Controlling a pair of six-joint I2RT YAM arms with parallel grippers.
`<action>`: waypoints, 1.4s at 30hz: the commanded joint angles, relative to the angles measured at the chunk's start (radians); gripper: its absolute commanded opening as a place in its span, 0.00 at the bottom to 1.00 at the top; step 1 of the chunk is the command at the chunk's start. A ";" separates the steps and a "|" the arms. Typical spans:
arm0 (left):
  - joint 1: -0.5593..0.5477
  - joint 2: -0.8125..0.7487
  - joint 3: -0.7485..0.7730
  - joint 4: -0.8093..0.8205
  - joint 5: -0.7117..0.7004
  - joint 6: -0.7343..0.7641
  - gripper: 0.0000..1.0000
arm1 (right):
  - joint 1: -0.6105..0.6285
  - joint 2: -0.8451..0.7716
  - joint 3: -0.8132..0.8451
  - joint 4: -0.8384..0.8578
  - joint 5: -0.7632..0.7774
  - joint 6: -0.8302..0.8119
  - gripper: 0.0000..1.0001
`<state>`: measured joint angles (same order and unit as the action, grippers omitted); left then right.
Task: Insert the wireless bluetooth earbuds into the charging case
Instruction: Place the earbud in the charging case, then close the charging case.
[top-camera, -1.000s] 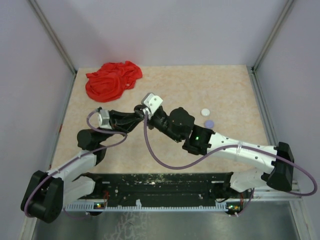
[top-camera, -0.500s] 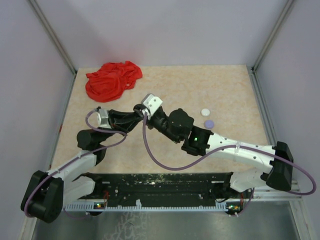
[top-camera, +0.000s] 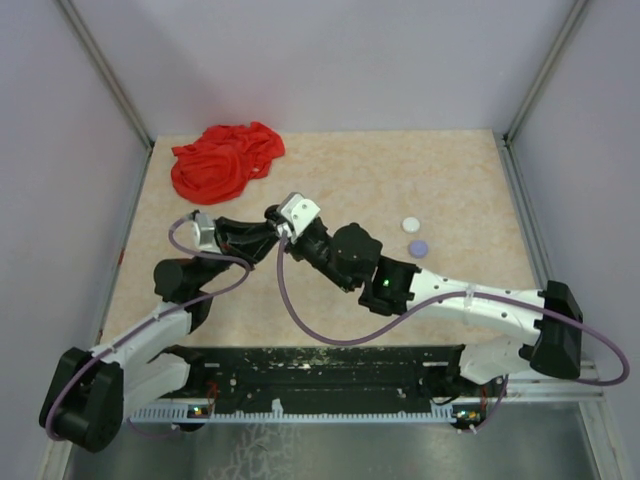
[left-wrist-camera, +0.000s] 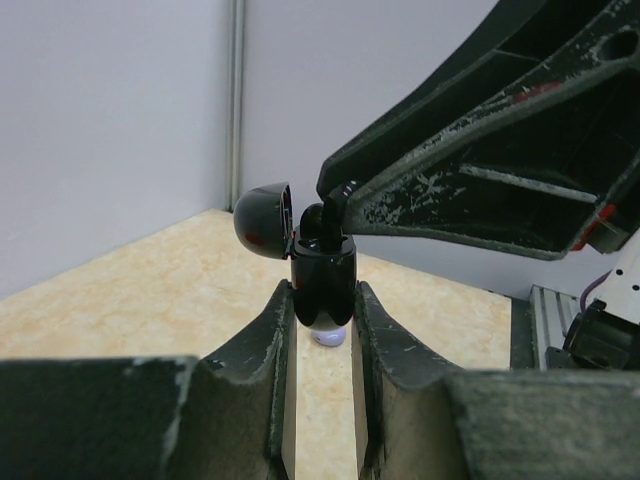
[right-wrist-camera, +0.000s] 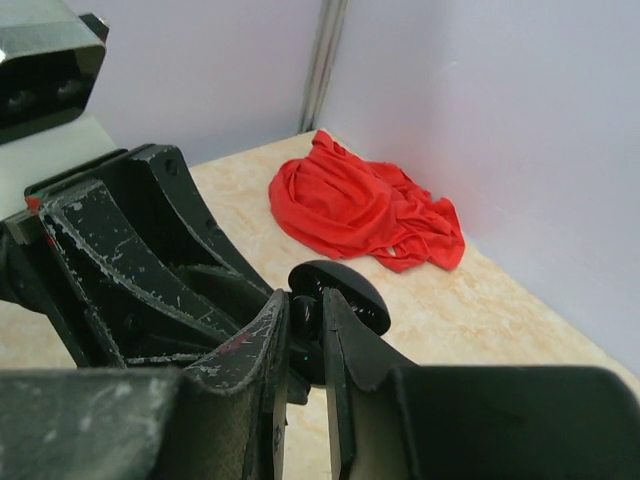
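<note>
My left gripper (left-wrist-camera: 322, 290) is shut on a black charging case (left-wrist-camera: 322, 270), held upright above the table with its lid (left-wrist-camera: 262, 220) flipped open to the left. My right gripper (right-wrist-camera: 307, 305) is shut on a black earbud (right-wrist-camera: 306, 318) and comes down from the upper right onto the case's open top. The earbud (left-wrist-camera: 336, 214) sits at the mouth of the case, partly inside it. In the top view the two grippers meet at mid-table (top-camera: 272, 230), and the case and earbud are hidden beneath them.
A crumpled red cloth (top-camera: 225, 160) lies at the back left of the table. A white round case (top-camera: 410, 224) and a lavender round case (top-camera: 418, 246) rest on the table to the right of the arms. Walls stand close on both sides.
Both wrists have barely moved. Both grips are unchanged.
</note>
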<state>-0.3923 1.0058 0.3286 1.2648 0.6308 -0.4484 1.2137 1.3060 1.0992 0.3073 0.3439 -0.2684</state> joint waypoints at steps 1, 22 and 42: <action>-0.012 -0.021 0.029 -0.013 -0.062 0.017 0.01 | 0.041 0.031 0.020 0.008 0.061 -0.005 0.18; -0.035 -0.082 0.007 -0.185 -0.016 0.185 0.01 | 0.007 -0.033 0.244 -0.405 -0.043 0.118 0.61; -0.026 -0.072 0.088 -0.360 0.334 0.215 0.01 | -0.308 -0.178 0.149 -0.618 -0.632 0.042 0.76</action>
<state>-0.4229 0.9073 0.3851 0.8669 0.8536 -0.2092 0.9066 1.1465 1.2579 -0.3088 -0.1749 -0.1738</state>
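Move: The left hand still grips the open charging case, its middle about 1 cm ahead, 2 cm to the right and 1 cm above its fingertips. From the right fingertips, which pinch the black earbud at the case's slot, the case is about 1 cm ahead, 1 cm left and 1 cm down. On the table some 30 cm below the right hand, the red cloth lies about 29 cm ahead and 17 cm left, the purple disc 13 cm ahead and 32 cm right. Right fingers open wide, releasing the earbud, then withdraw about 7 cm rightward; left hand lowers the case 4 cm. ##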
